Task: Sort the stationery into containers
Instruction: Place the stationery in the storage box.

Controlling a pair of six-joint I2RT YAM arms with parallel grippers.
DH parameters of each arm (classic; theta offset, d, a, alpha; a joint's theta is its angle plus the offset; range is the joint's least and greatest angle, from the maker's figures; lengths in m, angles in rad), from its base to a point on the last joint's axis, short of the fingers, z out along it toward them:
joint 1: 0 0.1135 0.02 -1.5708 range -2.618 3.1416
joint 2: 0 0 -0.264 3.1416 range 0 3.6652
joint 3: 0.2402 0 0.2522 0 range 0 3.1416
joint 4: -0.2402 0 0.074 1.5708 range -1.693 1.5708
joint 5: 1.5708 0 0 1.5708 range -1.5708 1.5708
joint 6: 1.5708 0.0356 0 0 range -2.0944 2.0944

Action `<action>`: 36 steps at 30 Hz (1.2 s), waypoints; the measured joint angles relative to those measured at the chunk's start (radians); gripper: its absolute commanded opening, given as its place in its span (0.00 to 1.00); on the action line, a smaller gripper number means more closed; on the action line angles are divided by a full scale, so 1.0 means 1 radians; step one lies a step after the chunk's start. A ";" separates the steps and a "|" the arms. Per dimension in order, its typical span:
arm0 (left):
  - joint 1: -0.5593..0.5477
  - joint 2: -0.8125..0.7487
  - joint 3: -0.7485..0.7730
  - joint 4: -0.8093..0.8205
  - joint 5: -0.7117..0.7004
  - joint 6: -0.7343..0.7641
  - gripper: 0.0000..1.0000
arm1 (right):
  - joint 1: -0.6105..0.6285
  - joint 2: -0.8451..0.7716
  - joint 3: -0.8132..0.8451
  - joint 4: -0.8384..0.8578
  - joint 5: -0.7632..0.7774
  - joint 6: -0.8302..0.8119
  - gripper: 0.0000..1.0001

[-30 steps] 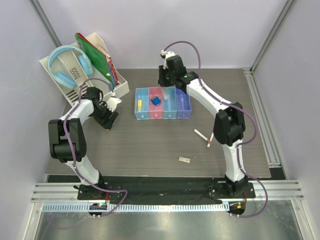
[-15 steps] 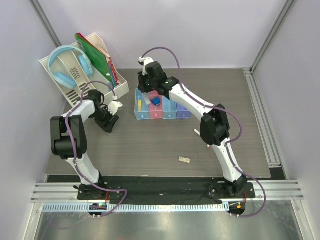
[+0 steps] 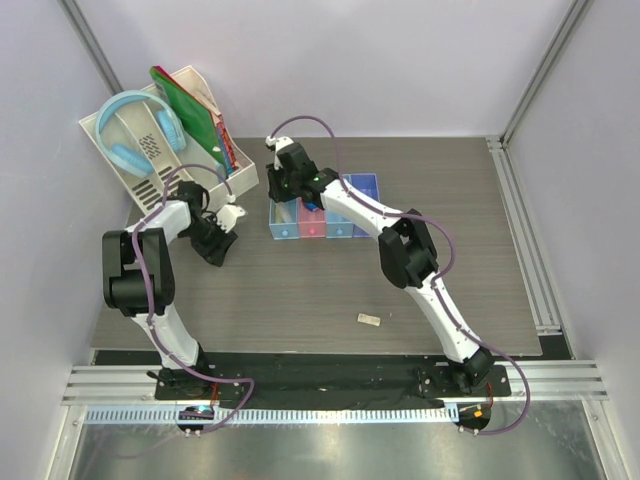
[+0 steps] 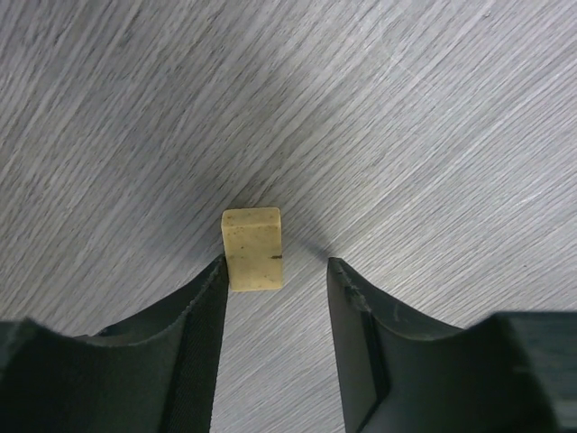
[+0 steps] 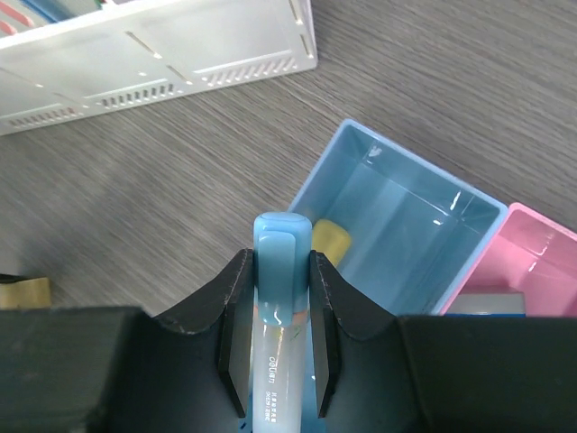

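My right gripper (image 5: 281,262) is shut on a light-blue-and-white tube (image 5: 282,307), capped end forward. It hangs by the near corner of the leftmost light blue bin (image 5: 410,194), which holds a tiny yellow piece (image 5: 330,242). From above, the right gripper (image 3: 283,190) is at the left end of the row of containers (image 3: 362,208). My left gripper (image 4: 275,266) stands open over the table. A small yellowish block (image 4: 253,249) lies between its tips, against the left finger (image 4: 203,307) and apart from the right one. A tan flat piece (image 3: 369,319) lies on the table near the front.
The white slotted rack (image 3: 150,165) stands at the back left with blue headphones (image 3: 135,130) and green and red folders (image 3: 190,105). Its wall (image 5: 162,54) runs just beyond the right gripper. The pink bin (image 5: 541,253) adjoins the blue one. The left gripper (image 3: 216,243) is below the rack.
The right arm swung left along the row of bins, carrying the tube to the leftmost bin. The left jaws have narrowed around the yellowish block.
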State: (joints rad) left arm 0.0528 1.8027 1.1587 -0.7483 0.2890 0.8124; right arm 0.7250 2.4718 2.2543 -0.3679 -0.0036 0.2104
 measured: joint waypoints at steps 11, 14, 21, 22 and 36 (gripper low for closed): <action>0.001 0.002 0.002 -0.016 0.020 0.008 0.02 | 0.000 0.020 0.030 -0.005 0.041 -0.012 0.31; 0.002 0.002 0.004 -0.021 0.022 0.006 0.00 | 0.000 0.020 0.030 -0.007 0.047 -0.024 0.40; 0.002 0.001 0.006 -0.023 0.027 0.005 0.00 | 0.000 0.020 0.030 -0.007 0.061 -0.047 0.58; 0.002 0.001 0.006 -0.023 0.029 0.003 0.00 | 0.000 0.020 0.029 -0.006 0.064 -0.050 0.59; -0.002 -0.127 0.080 -0.126 0.157 -0.038 0.00 | 0.000 -0.306 -0.329 -0.013 0.099 -0.244 0.74</action>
State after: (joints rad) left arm 0.0505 1.6756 1.2385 -0.8738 0.4461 0.7746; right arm 0.7246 2.1658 1.9255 -0.3813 0.0952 -0.0338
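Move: The small yellow block lies between my left hand's half-open fingers, about 1 cm ahead and 1 cm below; the white rack is some 26 cm ahead and 11 cm to the left. My right hand, holding the blue-capped marker, is over the storage box's left blue compartment, whose middle is about 4 cm back, 1 cm right and 8 cm down. The blue block in the pink compartment is 2 cm back, 9 cm right and 8 cm below. My left fingers close and pinch the yellow block on the table, then I lift it about 6 cm, drifting some 3 cm right, with a slight tilt. Meanwhile my right hand dips a little, eases 1 cm forward, opens to let go of the marker in the blue compartment, and pulls away right, back and up, about 7 cm to the right in all. ##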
